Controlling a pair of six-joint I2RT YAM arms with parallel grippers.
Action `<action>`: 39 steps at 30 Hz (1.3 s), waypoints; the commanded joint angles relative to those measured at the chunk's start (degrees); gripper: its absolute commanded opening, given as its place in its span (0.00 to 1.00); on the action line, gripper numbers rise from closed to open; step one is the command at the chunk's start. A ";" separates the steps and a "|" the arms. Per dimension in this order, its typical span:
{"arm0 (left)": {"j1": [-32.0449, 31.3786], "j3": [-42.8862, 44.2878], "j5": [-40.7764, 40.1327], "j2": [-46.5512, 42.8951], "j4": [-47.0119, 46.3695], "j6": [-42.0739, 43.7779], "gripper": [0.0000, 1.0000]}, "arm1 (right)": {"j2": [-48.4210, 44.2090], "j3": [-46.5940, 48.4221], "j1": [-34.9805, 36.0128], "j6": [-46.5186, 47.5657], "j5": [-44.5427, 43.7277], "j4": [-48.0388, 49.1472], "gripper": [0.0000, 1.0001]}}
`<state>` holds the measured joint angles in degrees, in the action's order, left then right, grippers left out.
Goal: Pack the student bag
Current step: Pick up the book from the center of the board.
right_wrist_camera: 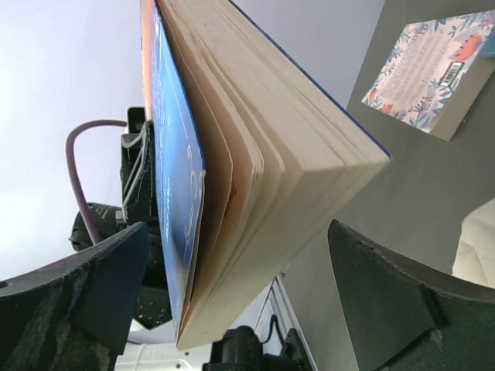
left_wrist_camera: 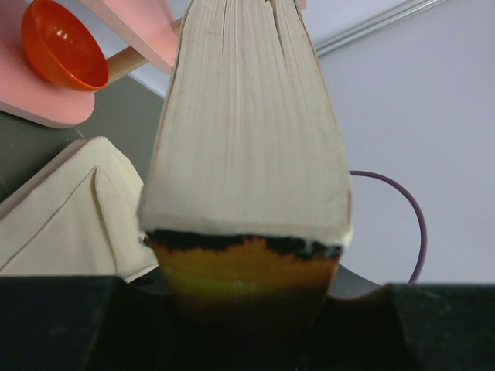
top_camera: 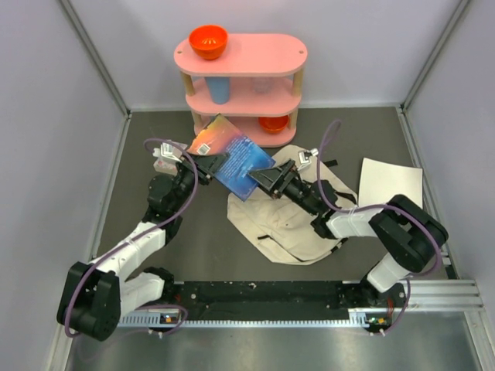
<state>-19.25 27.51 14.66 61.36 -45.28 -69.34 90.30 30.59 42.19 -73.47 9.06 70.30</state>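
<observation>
The student bag (top_camera: 288, 226) lies flat on the dark table, cream with black straps; it also shows in the left wrist view (left_wrist_camera: 62, 209). A thick book (top_camera: 232, 154) with a blue cover hangs tilted above the bag's far left corner. My left gripper (top_camera: 193, 160) is shut on the book's orange corner (left_wrist_camera: 244, 267), and the pale page edges (left_wrist_camera: 247, 139) fill that view. My right gripper (top_camera: 264, 179) is open at the book's other end. Its dark fingers (right_wrist_camera: 108, 278) stand on either side of the book (right_wrist_camera: 263, 154), apart from it.
A pink three-level shelf (top_camera: 241, 77) stands at the back, with an orange bowl (top_camera: 209, 41) on top, a blue cup (top_camera: 220, 89) and another orange bowl (top_camera: 273, 122) below. A white sheet (top_camera: 390, 182) lies at the right. A floral-covered book (right_wrist_camera: 429, 69) rests on the table.
</observation>
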 commanded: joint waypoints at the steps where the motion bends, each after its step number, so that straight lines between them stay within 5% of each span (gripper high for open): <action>1: -0.09 0.88 1.16 -1.51 -13.34 -3.87 0.00 | 1.54 5.00 -0.45 1.05 1.40 17.32 0.86; 18: -0.09 -0.61 3.63 2.88 -15.02 -6.86 0.00 | 1.90 6.42 -2.20 -5.10 7.81 20.22 0.48; 21: -0.09 -0.88 3.36 3.24 -15.90 -6.77 0.00 | 1.55 5.54 -1.94 -6.41 7.20 21.63 0.60; 23: -0.09 -0.70 3.28 3.41 -15.90 -6.42 0.00 | 1.46 5.10 -1.59 -6.68 6.41 21.89 0.47; 30: -0.09 -0.26 3.80 4.38 -15.37 -6.16 0.00 | 1.11 6.06 -0.80 -6.25 6.06 21.89 0.43; 33: -0.09 0.00 4.50 4.64 -13.61 -5.81 0.00 | 1.28 6.41 -0.80 -6.33 6.15 21.89 0.56; 36: -0.09 -0.78 4.33 4.47 -13.96 -5.89 0.00 | 1.28 6.24 -0.71 -6.24 5.71 21.72 0.47; 38: -0.09 -0.79 4.33 4.20 -12.65 -5.28 0.00 | 1.28 6.15 -0.80 -6.16 5.44 21.81 0.32; 39: -0.09 -0.53 4.85 4.12 -12.21 -5.02 0.00 | 1.45 6.06 -0.71 -6.07 5.44 21.81 0.16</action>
<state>-18.96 25.65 17.08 66.87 -51.11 -75.81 92.38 34.94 40.64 -80.36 14.59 70.04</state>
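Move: The book is already in the left hand's grip, up in the air, its middle roughly 3 cm ahead and 4 cm to the right of that hand at the same height. From the open right hand, at the book's near right corner, its middle is about 6 cm ahead, 5 cm left and 2 cm up. The backpack lies some 12 cm right, 3 cm back and 22 cm below, the flowered book about 11 cm ahead, 21 cm left and equally low. The right hand first lifts about 2 cm and edges a little forward and left onto the book's near right end, then stays there, turning slightly counter-clockwise while its wide-open fingers close across the thickness until they pinch both covers. Meanwhile the left hand keeps its grip on the other end and sinks about 2 cm, its fingertips tipping down some 5 degrees. ##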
